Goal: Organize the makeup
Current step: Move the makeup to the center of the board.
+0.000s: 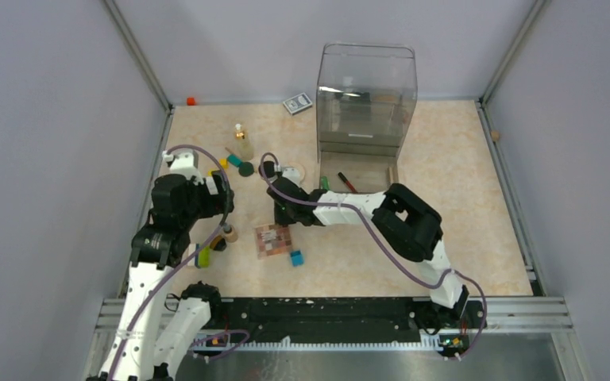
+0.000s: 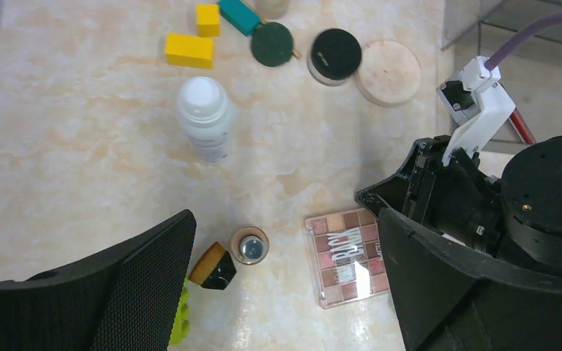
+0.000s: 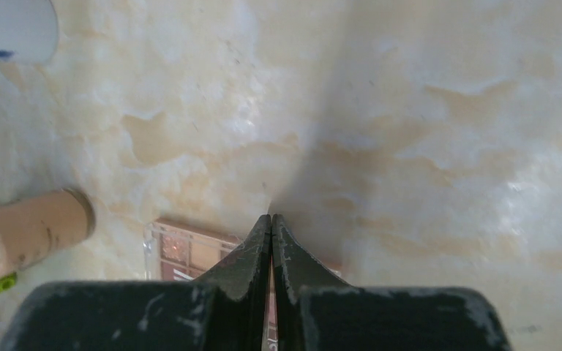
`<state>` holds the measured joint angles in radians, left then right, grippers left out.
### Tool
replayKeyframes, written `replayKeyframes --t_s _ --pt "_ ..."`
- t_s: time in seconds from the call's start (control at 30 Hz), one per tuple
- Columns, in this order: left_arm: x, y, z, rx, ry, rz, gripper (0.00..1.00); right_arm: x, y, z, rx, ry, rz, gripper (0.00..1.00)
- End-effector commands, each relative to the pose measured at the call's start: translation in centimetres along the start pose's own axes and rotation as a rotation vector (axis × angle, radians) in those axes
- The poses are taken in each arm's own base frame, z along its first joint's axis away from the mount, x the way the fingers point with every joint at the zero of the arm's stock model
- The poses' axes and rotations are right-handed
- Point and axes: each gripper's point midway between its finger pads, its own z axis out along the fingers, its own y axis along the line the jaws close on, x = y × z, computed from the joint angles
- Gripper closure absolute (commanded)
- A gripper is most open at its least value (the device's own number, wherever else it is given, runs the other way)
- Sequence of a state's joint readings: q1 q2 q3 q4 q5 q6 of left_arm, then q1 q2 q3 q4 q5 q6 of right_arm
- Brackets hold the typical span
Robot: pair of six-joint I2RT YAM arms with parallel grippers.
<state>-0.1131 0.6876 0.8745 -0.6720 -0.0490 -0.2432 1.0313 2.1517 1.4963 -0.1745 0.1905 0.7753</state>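
The pinkish checkered palette (image 1: 274, 240) (image 2: 344, 256) lies flat on the table. My right gripper (image 3: 271, 219) is shut and empty, its tips low over the palette's (image 3: 183, 248) far edge. My left gripper (image 2: 285, 292) hangs open high above the table, with the upright tan tube (image 2: 250, 246) and a black makeup brush (image 2: 212, 267) below it between the fingers. The white bottle (image 2: 205, 117), black round compact (image 2: 335, 55) and beige round disc (image 2: 388, 72) sit further back. The gold-capped clear bottle (image 1: 242, 143) stands at the back left.
A tall clear container (image 1: 365, 99) stands at the back, with a tray (image 1: 330, 171) holding a red pen (image 1: 348, 181) in front of it. Yellow blocks (image 2: 189, 50), a teal block (image 2: 238, 14), a green disc (image 2: 272, 44), a blue cube (image 1: 296, 257) and a card box (image 1: 297, 103) lie around.
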Motion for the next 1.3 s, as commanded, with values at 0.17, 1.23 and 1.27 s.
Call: replayKeyframes --t_s 0.17,1.23,1.27 --pt "0.6 -5.1 0.8 0.281 0.075 0.039 0.01 1.9 -4.3 -5.0 0.044 -0.011 -0.046 1.0" --pt "17.5 -7.0 7.7 0.063 0.537 -0.012 0.03 6.4 -5.4 -9.7 -0.233 0.001 0.232 0.64" --pt "18.0 -6.9 7.8 0.056 0.548 -0.019 0.04 6.5 -5.3 -9.6 -0.235 0.007 0.232 0.64"
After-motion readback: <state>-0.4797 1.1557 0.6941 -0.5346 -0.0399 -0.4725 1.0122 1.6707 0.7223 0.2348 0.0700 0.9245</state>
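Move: The makeup palette lies flat under the shut right fingers, its middle roughly 5 cm back and 2 cm left of them, 1 cm below; the blue block sits about 10 cm back and 5 cm right of the right hand, level with the palette. From the open left hand the palette is about 15 cm right, straight level forward, and 21 cm below, with the foundation bottle 13 cm left of the palette and 2 cm farther out. Right hand pushes palette back, clears it rightward, part-opening; left swings right and down 16 cm towards it. ##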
